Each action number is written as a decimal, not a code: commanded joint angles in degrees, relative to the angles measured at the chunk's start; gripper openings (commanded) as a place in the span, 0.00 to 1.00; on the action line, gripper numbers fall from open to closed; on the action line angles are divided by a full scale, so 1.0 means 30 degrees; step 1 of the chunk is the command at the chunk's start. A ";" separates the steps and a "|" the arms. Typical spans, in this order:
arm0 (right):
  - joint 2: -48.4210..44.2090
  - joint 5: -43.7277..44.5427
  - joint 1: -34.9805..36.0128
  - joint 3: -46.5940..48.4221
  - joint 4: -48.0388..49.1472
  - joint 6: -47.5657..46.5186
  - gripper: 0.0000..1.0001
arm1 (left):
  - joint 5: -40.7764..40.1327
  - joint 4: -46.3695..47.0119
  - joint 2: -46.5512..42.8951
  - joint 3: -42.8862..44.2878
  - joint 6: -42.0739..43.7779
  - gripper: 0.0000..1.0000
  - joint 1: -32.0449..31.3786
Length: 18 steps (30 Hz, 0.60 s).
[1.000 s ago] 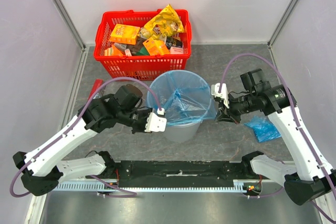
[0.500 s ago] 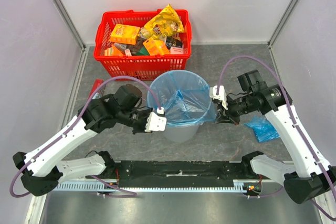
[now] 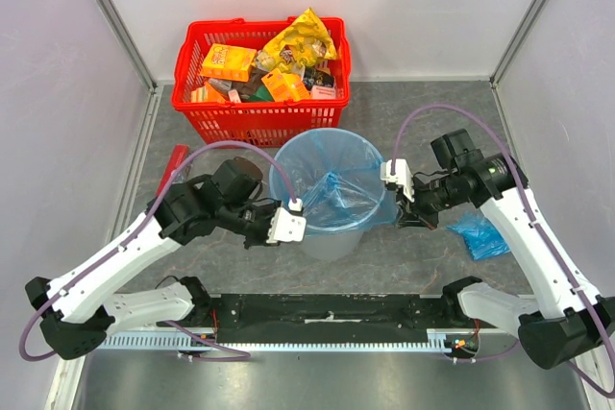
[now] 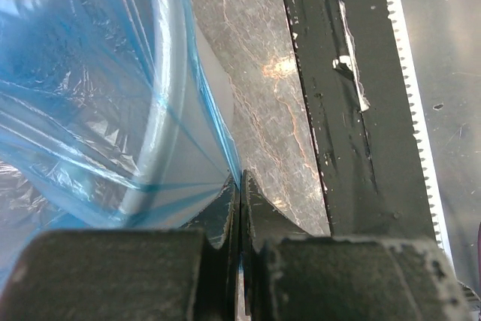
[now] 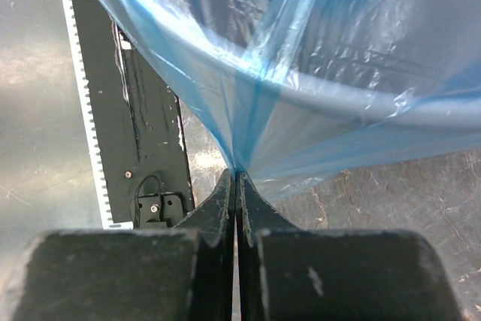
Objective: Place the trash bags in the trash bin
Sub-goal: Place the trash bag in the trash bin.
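The light-grey trash bin (image 3: 332,240) stands mid-table, lined with a blue trash bag (image 3: 332,175) spread over its rim. At the bin's left side my left gripper (image 3: 300,224) is shut on the bag's edge; in the left wrist view its jaws (image 4: 240,176) pinch the blue film (image 4: 90,95) beside the bin rim (image 4: 164,110). My right gripper (image 3: 396,216) is shut on the bag's edge at the bin's right side, and there the film (image 5: 316,50) fans out from the closed tips (image 5: 237,174) over the rim (image 5: 421,107). A second bundled blue bag (image 3: 480,234) lies on the table to the right.
A red mesh basket (image 3: 259,114) full of snack packets, with a yellow packet (image 3: 303,40) on top, stands right behind the bin. A red flat object (image 3: 176,162) lies at the left wall. A black rail (image 3: 327,314) runs along the near edge.
My right arm has lowered slightly, keeping hold of the bag's edge. The left arm has barely moved.
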 commanded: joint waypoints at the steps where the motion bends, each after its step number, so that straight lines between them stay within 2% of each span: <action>1: 0.0312 0.0743 -0.0050 -0.0364 -0.0066 -0.0302 0.00 | -0.0109 -0.0085 -0.0414 -0.0638 -0.0286 0.02 -0.0035; 18: 0.0869 0.1268 -0.0021 -0.1447 0.2453 0.0371 0.00 | -0.3039 0.2697 -0.1233 -0.4065 -0.0256 0.02 -0.0064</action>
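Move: The left hand pinches the trash bag's edge just outside the near-left rim of the trash bin, whose middle lies about 10 cm ahead, 7 cm right and 12 below. The red basket is some 36 cm ahead and 7 left, the red box roughly 20 ahead and 28 left. From the right hand, pinching the bag's other side, the bin is about 6 cm ahead and 15 left; the second blue bag lies about 4 ahead, 21 right. Downward with both shut grippers, each keeping its pinch on the bag's edge outside the bin's rim: the left hand sinks about 5 cm, easing slightly forward later on, and draws the film down over the near-left rim. The right hand goes down more slowly, about 2 cm with 1 cm forward, beside the right rim. ##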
